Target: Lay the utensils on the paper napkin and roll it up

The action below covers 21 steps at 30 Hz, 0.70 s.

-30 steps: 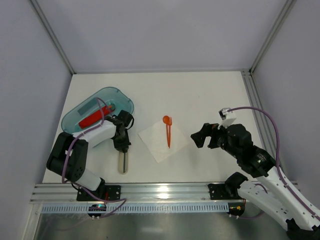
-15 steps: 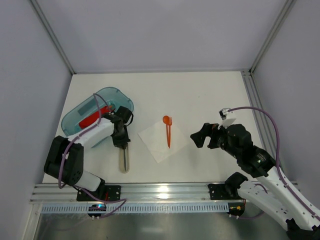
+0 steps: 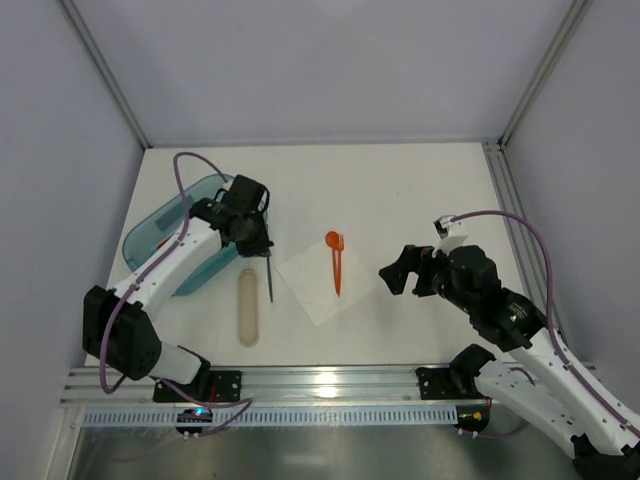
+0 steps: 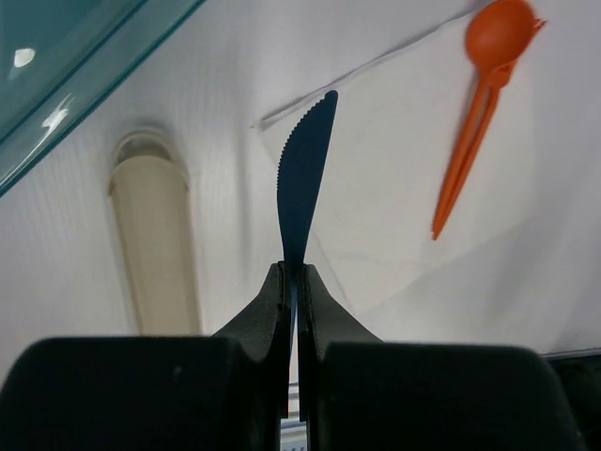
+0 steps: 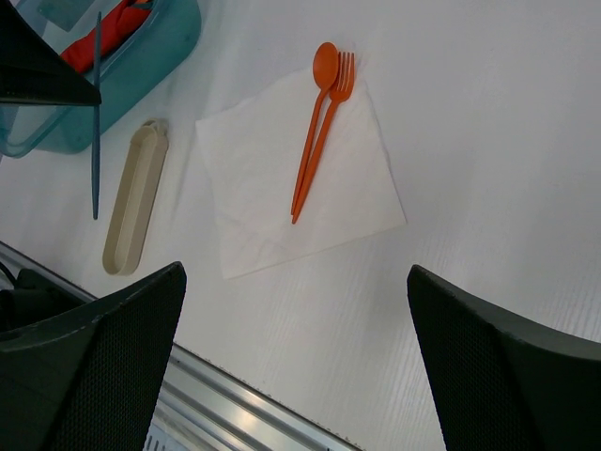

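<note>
My left gripper [image 3: 256, 240] is shut on the handle of a dark blue serrated knife [image 4: 302, 183], holding it off the table. The blade points toward the left corner of the white paper napkin [image 3: 322, 287]. An orange spoon and fork [image 3: 336, 262] lie side by side on the napkin [image 5: 272, 188], and both show in the right wrist view [image 5: 319, 132]. My right gripper [image 3: 403, 272] hovers wide open to the right of the napkin, with nothing between its fingers [image 5: 94, 357]. The knife [image 5: 97, 113] hangs above the table, left of the napkin.
A beige oblong case [image 3: 248, 308] lies on the table left of the napkin. A teal plastic tray [image 3: 165, 228] stands at the far left with a red item [image 5: 105, 36] inside. A metal rail [image 3: 320, 385] runs along the near edge.
My left gripper closed on the knife at the beige case, then lifted it up and away from the case toward the back. The right arm has barely moved.
</note>
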{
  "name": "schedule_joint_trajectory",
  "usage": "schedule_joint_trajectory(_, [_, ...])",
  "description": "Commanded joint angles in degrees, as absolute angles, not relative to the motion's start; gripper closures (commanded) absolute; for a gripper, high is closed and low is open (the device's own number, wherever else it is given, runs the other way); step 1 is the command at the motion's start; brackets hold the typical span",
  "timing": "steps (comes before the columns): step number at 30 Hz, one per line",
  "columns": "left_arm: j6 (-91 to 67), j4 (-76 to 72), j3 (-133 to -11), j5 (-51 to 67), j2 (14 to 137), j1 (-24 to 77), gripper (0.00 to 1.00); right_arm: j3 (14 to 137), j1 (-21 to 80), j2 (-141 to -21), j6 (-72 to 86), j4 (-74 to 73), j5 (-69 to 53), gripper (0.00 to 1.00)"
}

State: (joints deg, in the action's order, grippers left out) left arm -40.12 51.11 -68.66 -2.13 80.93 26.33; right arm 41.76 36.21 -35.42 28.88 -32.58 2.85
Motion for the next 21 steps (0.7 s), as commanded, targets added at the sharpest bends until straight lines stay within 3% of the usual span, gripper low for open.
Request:
schedule_joint_trajectory(1, [-41.0, 45.4, -75.0, 2.5, 87.2, 29.7, 1.00, 42.7, 35.9, -36.4, 29.3, -30.7, 3.2, 0.00])
schedule_joint_trajectory(11, [-42.8, 39.4, -92.1, 7.9, 110.7, 35.7, 1.00, 43.9, 36.0, -40.9, 28.6, -30.1, 4.4, 0.00])
schedule_joint_trajectory(21, [-43.2, 37.7, -94.7, 9.3, 117.2, 36.0, 1.00, 44.8, 36.0, -44.4, 28.3, -28.8, 4.7, 0.00])
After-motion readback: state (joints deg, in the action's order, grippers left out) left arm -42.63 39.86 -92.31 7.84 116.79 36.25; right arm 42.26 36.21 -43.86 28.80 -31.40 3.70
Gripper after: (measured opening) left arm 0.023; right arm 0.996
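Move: Some 16 cm to the left hand's right and 2 cm back lies the middle of the paper napkin, about 14 cm below the knife grip. On it, the orange spoon is 17 cm right and 3 cm ahead of this hand, the fork 19 cm right and 2 cm ahead; the empty tray sits 4 cm left and 9 cm back. From the right hand the napkin is roughly 17 cm left, 6 cm ahead and 20 cm down. Carrying the dark knife in shut fingers, the left hand swings about 16 cm right and 7 cm forward to the napkin's far part beside the spoon, rising a touch before sinking some 8 cm and easing to a stop. On the way the wrist turns roughly 10 degrees clockwise. The right hand, empty and wide open, dips nearly 3 cm. ##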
